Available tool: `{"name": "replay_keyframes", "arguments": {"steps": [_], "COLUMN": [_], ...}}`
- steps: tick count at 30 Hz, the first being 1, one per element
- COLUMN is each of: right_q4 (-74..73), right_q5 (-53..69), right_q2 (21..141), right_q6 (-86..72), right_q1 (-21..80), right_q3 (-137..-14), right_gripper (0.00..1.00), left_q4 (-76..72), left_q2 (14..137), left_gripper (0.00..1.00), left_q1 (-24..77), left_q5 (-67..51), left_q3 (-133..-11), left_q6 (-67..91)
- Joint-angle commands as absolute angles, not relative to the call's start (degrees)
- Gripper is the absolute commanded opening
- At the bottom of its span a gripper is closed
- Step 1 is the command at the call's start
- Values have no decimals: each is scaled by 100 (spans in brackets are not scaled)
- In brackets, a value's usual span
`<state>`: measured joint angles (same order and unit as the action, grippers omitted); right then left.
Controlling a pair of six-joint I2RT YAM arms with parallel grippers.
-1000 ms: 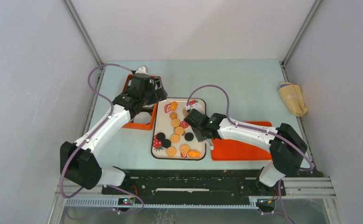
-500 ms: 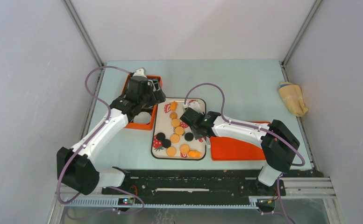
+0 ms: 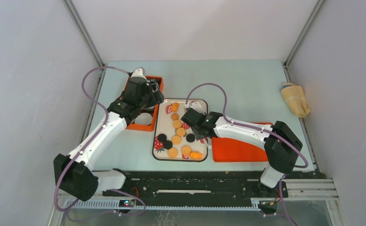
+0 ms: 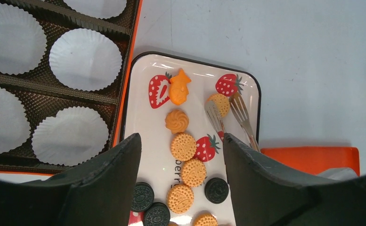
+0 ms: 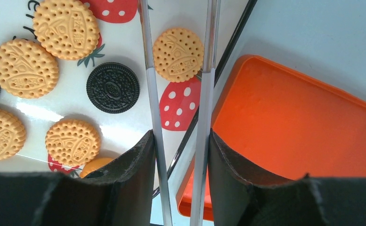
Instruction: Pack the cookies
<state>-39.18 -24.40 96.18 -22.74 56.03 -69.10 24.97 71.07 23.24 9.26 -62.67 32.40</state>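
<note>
The cookies (image 3: 176, 123), golden-orange and black discs, lie on a white strawberry-print tray (image 3: 161, 123). My left gripper (image 4: 182, 141) hangs open above the tray's far left end, with several cookies (image 4: 183, 146) showing below between its fingers. My right gripper (image 5: 181, 139) is shut on metal tongs (image 5: 149, 80) and stands over the tray's right edge. The tongs' two arms straddle one golden cookie (image 5: 177, 54) near the tray's far right corner. That cookie (image 4: 221, 103) shows between the forked tong tips (image 4: 239, 110) in the left wrist view.
An orange box (image 3: 143, 126) lined with white paper cups (image 4: 84, 59) sits left of the tray. A flat orange lid (image 3: 239, 148) lies right of the tray, under my right arm. A beige cloth (image 3: 295, 99) rests at the table's right edge.
My left arm has drawn slightly left and back, and its jaws have narrowed a little. My right gripper has shifted left with the tongs over the tray.
</note>
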Motion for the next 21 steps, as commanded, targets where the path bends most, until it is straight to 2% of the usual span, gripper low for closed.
{"name": "replay_keyframes", "arguments": {"steps": [1, 13, 21], "right_q4": [-4022, -4199, -4142], "right_q5": [-2705, -3444, -3272], "right_q2": [9316, 8310, 8514], "right_q6": [-2491, -2280, -2276], "right_q1": [5678, 5416, 3893], "right_q3": [-7146, -8052, -7822], "right_gripper": [0, 0, 0], "left_q4": [2470, 2496, 2440], "left_q2": [7101, 6932, 7074], "left_gripper": [68, 71, 72], "left_q1": [2315, 2312, 2321], "left_q5": [927, 1137, 1034], "left_q3": [-6179, -6180, -6089], "left_q6": [3118, 3152, 3174]}}
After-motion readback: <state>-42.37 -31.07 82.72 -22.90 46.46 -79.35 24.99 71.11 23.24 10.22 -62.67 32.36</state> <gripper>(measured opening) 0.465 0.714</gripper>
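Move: The far-right round cookie, with the tips of the right hand's tongs about it, lies about 12 cm ahead and 7 cm left of that hand, some 7 cm below. The near-side round cookie is 3 cm ahead and 3 cm left, the black cookie level and 7 cm left, and the orange bin's middle 3 cm back and 19 cm right, all at table height. From the idle left hand, the far-right cookie is about 2 cm ahead, 16 cm right and 19 cm below. Still holding the tongs at an unchanged squeeze, the right hand lifts nearly straight up off the tray and away from the far-right cookie, about 14 cm in all. As it climbs it swings some 6 cm forward and 5 cm right towards the bare table beyond the orange bin, the wrist tipping up by roughly 20 degrees and turning a little clockwise. ##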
